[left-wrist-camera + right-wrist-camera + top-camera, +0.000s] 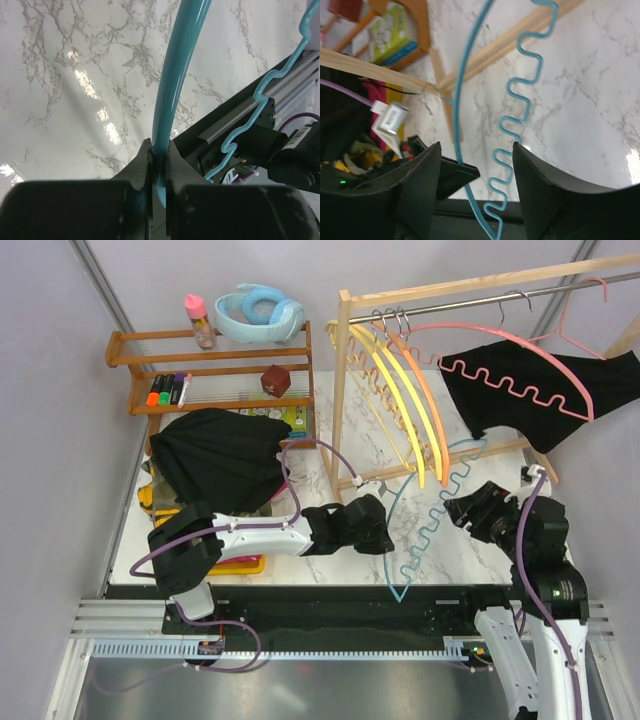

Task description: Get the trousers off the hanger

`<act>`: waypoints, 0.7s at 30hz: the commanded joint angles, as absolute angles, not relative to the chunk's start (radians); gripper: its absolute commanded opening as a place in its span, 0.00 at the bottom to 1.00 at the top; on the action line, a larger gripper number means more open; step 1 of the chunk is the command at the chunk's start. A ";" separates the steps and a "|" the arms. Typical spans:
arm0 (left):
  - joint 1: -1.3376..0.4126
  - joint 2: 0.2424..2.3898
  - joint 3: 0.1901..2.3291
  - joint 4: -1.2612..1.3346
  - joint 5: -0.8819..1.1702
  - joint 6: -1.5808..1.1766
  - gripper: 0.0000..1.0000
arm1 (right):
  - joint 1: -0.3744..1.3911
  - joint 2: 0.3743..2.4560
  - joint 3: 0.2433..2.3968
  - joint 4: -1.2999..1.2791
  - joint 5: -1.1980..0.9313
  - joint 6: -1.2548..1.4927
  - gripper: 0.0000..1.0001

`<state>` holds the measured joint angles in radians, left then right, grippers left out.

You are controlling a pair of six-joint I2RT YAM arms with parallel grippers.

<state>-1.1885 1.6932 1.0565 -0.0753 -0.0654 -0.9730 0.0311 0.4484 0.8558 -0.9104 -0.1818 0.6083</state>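
Note:
A bare teal hanger (pixel 412 545) lies over the marble table in front of the rack. My left gripper (pixel 387 530) is shut on its curved arm, which shows clamped between the jaws in the left wrist view (pixel 160 162). My right gripper (pixel 456 508) stands open beside the hanger's wavy bar. In the right wrist view the hanger (pixel 512 125) runs between the spread fingers (pixel 422 170) without touching them. Black trousers (pixel 520 390) hang on a pink hanger (pixel 562 372) on the rail at the right. More trousers lie in a pile at the left, with black cloth (pixel 215 455) on top.
The wooden rack (pixel 341 390) stands at the back with yellow and orange hangers (pixel 405 400) on its rail. A wooden shelf (pixel 215 370) at the back left holds markers, a bottle and a blue ring. The rack's base bar (pixel 520 37) crosses the marble.

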 commanded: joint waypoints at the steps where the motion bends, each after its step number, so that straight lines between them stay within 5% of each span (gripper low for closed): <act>1: -1.219 1.706 1.155 -0.141 -0.141 -0.917 0.02 | 0.035 0.448 0.783 -0.692 -0.323 0.679 0.68; 4: -1.241 1.707 1.177 -0.163 -0.175 -0.910 0.02 | 0.035 0.495 0.612 -0.417 -0.483 0.862 0.65; 16: -1.296 1.687 1.204 -0.215 -0.227 -0.882 0.02 | 0.060 0.615 0.417 -0.051 -0.466 1.043 0.68; 21: -1.335 1.689 1.236 -0.224 -0.255 -0.822 0.02 | 0.165 0.724 0.359 0.113 -0.422 1.114 0.62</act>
<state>-1.3056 1.7088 1.1629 -0.2584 -0.2020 -0.9066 0.0917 0.6571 0.3862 -0.1032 -0.4484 1.0271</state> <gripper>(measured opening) 0.089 0.649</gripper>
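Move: The right hand, open and empty, has the upper bar of the blue hanger near its hook about 9 cm ahead, 7 cm to its left and 7 cm below. The orange hanger's lower end hangs roughly 4 cm ahead, 3 cm left and 7 cm above it; the yellow hanger's end is level with that, some 5 cm farther left. From the left hand, which already grips this blue hanger, the same spot is about 13 cm ahead, 5 cm right and 4 cm up. The left hand keeps its pinch on the blue hanger and draws it back about 3 cm, tilting slightly. The right hand reaches forward and left, about 7 cm each way; it rises briefly, then sinks to some 7 cm lower, passing in under the ends of the hanging hangers. It rolls its left side up nearly 30 degrees and brings its open fingers around the blue bar; contact can't be seen. ##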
